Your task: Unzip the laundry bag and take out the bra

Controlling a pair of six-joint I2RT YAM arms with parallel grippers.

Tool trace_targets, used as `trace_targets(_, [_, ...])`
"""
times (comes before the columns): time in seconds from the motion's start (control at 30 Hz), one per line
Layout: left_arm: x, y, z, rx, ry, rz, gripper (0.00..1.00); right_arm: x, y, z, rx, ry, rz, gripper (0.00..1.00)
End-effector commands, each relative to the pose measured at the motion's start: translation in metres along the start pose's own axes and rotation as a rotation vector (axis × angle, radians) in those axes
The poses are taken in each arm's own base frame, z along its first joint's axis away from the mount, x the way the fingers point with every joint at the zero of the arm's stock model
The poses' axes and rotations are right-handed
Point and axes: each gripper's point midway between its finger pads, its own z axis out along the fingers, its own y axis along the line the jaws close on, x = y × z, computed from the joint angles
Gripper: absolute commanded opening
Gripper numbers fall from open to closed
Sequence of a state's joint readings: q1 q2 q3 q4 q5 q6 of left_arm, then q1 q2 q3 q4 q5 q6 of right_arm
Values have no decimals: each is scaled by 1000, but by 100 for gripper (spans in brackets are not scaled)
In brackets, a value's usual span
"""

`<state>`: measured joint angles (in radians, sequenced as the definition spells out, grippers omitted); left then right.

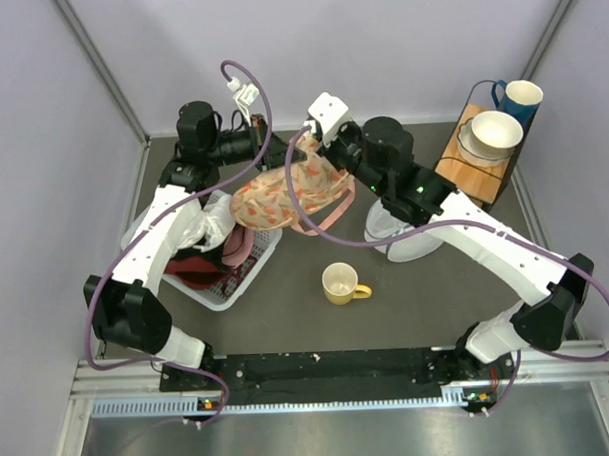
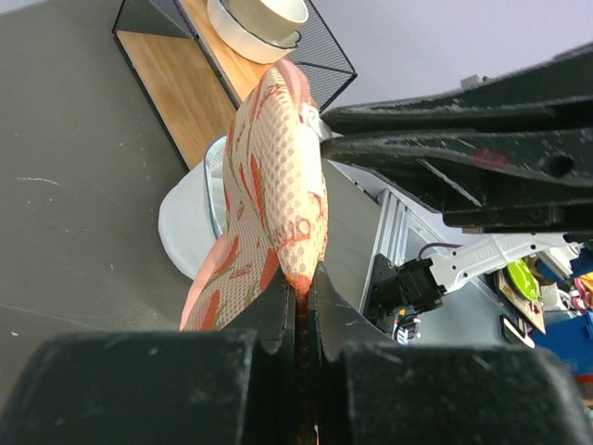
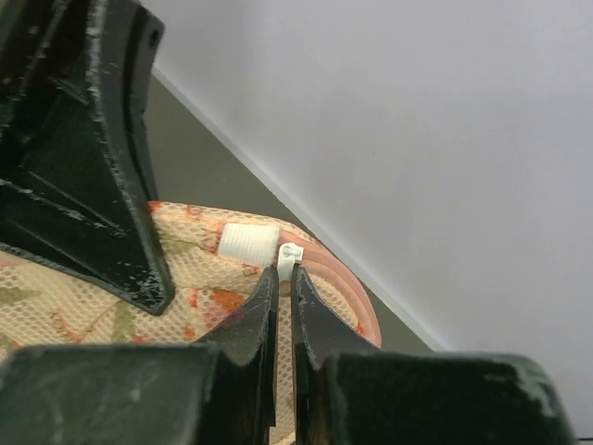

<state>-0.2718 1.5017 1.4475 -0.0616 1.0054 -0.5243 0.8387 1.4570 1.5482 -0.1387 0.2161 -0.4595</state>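
The peach-pink laundry bag (image 1: 283, 194) with red prints hangs in the air between my two grippers, its pink strap loops dangling below. My left gripper (image 1: 260, 149) is shut on the bag's edge; in the left wrist view the fabric (image 2: 273, 185) is pinched between the jaws (image 2: 304, 278). My right gripper (image 1: 320, 152) is shut on the white zipper pull (image 3: 289, 255) at the bag's rim (image 3: 213, 297), next to a white ribbed tab (image 3: 248, 241). The bra is hidden from view.
A white basket (image 1: 248, 275) with clothes lies under the left arm. A yellow mug (image 1: 341, 284) stands at centre. The round white mesh container (image 1: 400, 235) sits under the right arm. A wooden rack (image 1: 472, 167) at back right holds a bowl (image 1: 493, 131) and blue mug (image 1: 520, 98).
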Motion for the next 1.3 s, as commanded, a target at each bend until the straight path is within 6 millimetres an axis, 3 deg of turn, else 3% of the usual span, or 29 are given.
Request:
trace_targets(0.0, [-13, -24, -5, 54, -28, 86, 0, -10, -33, -16, 40, -57, 152, 0])
trace_targets(0.03, [-12, -25, -6, 54, -28, 87, 0, -5, -42, -17, 49, -53, 173, 0])
trace_targets(0.27, [-12, -28, -7, 62, -27, 105, 0, 22, -56, -18, -2, -28, 378, 0])
trace_targets(0.57, [-18, -35, -10, 79, -50, 146, 0, 57, -48, -24, -103, 17, 532, 0])
trace_targets(0.63, [-20, -37, -9, 91, -55, 154, 0, 62, -38, -28, -163, 26, 549, 0])
trace_targets(0.73, [-18, -37, -9, 107, -43, 162, 0, 59, -42, -36, -159, 21, 555, 0])
trace_targets(0.77, [-17, -37, -9, 109, -42, 172, 0, 54, -47, -40, -151, 8, 563, 3])
trace_targets(0.83, [-13, -37, -8, 130, -27, 182, 0, 46, -57, -46, -167, -19, 599, 29])
trace_targets(0.93, [-5, -36, -7, 159, 4, 177, 0, 26, -60, -56, -264, -56, 647, 50])
trace_targets(1.07, [9, -37, -10, 221, 49, 246, 0, 16, -66, -64, -420, -62, 720, 58])
trace_targets(1.1, [10, -35, -10, 221, 56, 252, 0, 8, -53, -73, -544, -72, 722, 62])
trace_targets(1.13, [11, -36, -10, 236, 64, 281, 0, 8, -49, -72, -604, -71, 728, 74])
trace_targets(1.27, [11, -41, -10, 268, 67, 291, 0, 21, -34, -74, -703, -54, 710, 90])
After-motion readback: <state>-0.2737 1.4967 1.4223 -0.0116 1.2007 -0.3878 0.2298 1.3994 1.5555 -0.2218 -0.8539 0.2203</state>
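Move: The zip pull is already pinched in the right fingers, and the laundry bag's free right-hand end, where it is drawn, lies about 6 cm to their right, 3 cm back and 4 cm lower. From the left hand, which holds the bag's other end, that end is some 9 cm right and 2 cm back, about level. The yellow mug stands about 15 cm back from the right hand and 2 cm right, the mesh bin about 18 cm right, level with it, both some 35 cm below. Rightward, forward and then down, the right hand draws away from the left with the zip pull pinched at the start, going about 7 cm right and sinking 6 cm along the bag's edge while its fingers tip down some 25 degrees. Its fingers then open wide, clear of the bag, as it rises about 7 cm and eases back. The left hand keeps its pinch, drifting back 3 cm and turning slightly clockwise. ##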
